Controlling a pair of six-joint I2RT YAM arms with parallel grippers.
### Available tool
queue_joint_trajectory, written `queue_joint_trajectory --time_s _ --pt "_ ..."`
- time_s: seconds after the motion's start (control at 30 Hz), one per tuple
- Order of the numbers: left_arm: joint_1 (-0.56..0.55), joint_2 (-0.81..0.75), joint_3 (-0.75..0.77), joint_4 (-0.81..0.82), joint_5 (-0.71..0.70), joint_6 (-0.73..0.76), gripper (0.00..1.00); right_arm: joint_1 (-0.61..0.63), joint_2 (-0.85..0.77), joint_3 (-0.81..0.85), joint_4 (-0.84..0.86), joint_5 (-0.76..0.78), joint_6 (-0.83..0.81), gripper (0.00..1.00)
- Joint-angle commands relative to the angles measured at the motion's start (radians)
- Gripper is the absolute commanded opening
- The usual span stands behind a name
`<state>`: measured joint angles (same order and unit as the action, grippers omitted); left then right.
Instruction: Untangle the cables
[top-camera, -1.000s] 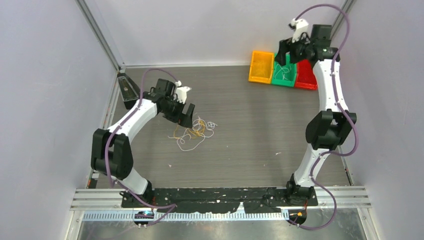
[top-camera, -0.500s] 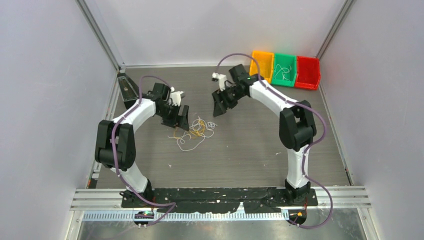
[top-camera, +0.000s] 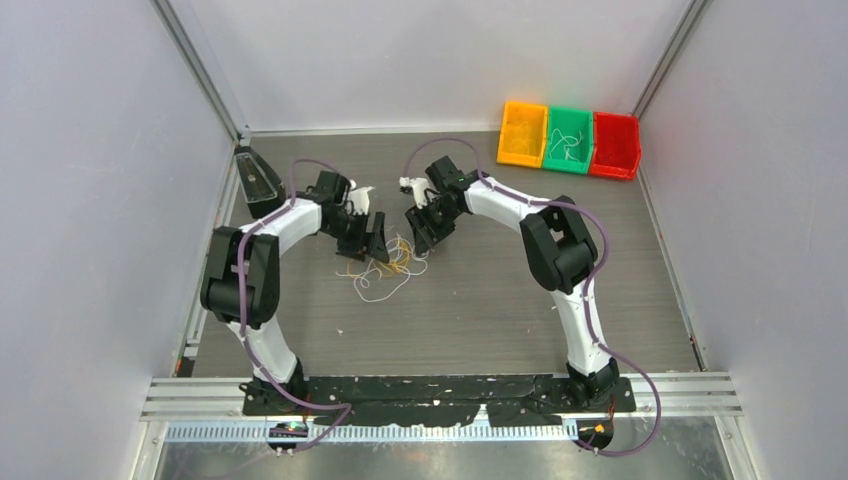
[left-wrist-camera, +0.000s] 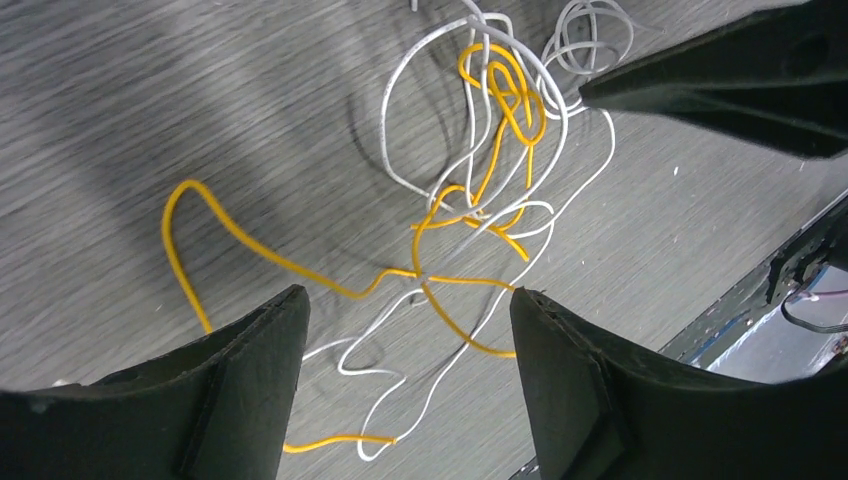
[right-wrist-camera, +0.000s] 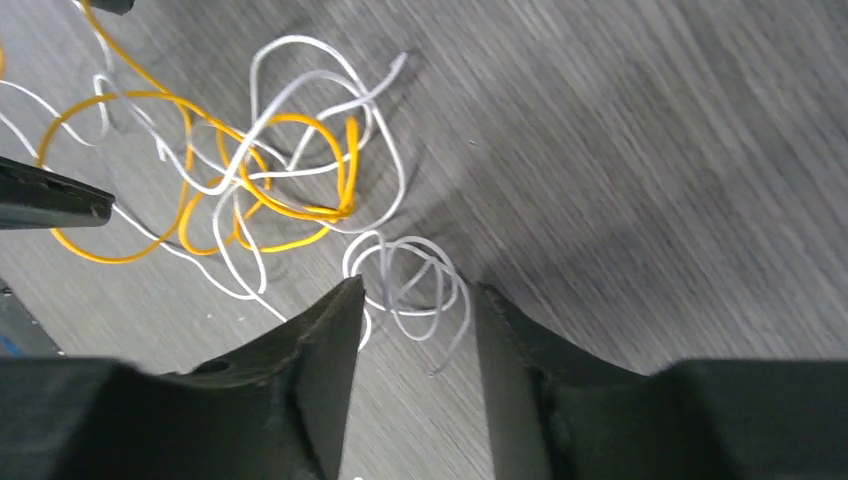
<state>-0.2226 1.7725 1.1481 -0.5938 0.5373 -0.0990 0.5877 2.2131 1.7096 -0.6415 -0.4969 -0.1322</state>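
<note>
The cables lie in a loose tangle of thin white and yellow-orange wires on the grey table, between my two grippers. My left gripper hangs open just over the tangle's left edge. In the left wrist view its jaws stand wide apart above a yellow-orange cable and a white cable, holding nothing. My right gripper is open at the tangle's upper right. Its jaws sit either side of a small white coil, beside the orange loops, without gripping it.
Orange, green and red bins stand in a row at the back right; the green one holds bits of white wire. A black block sits at the back left by the wall. Walls enclose the table on three sides.
My right arm has swung from above the bins over to the tangle, its jaws narrowing. My left gripper has come down, closer to the cables, and closed a little.
</note>
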Motion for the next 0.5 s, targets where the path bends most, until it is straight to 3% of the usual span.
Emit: queue_joint_trajectory --time_s 0.0,0.17,0.23,0.47 --pt "-0.053 0.041 0.024 0.048 -0.034 -0.033 0.72 0.005 0.005 0.007 0.023 0.102 -0.008 0.47" --pt "-0.130 0.108 0.061 0.039 -0.161 -0.040 0.59 -0.008 -0.065 -0.049 0.021 0.107 -0.039 0.14" --pt "-0.149 0.128 0.080 0.032 -0.193 -0.042 0.51 -0.023 -0.108 -0.085 0.019 0.094 -0.053 0.07" --pt "-0.105 0.058 0.033 0.015 -0.298 -0.046 0.09 -0.174 -0.304 -0.244 -0.020 0.101 -0.140 0.05"
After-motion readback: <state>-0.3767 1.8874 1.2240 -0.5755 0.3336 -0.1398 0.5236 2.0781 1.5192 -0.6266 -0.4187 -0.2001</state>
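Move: The crossing of the yellow and white cables lies about 3 cm right of the left hand, roughly level with it fore and aft and 4 cm below. The looped yellow-white tangle is some 8 cm to that hand's right and 2 cm ahead. From the right hand, the small white coil is about 1 cm ahead, 1 cm right and 1 cm below; the same tangle lies 5 cm to its left, level fore and aft. Shut the right fingers on the small white coil while easing slightly down and forward, then drag it right, away from the tangle, ending about 6 cm right of where the hand began. Meanwhile bring the left gripper down and right, some 3 cm each way, onto the yellow-white crossing, rolling the wrist about 10 degrees so its left side rises, and close its fingers most of the way around the strands. ##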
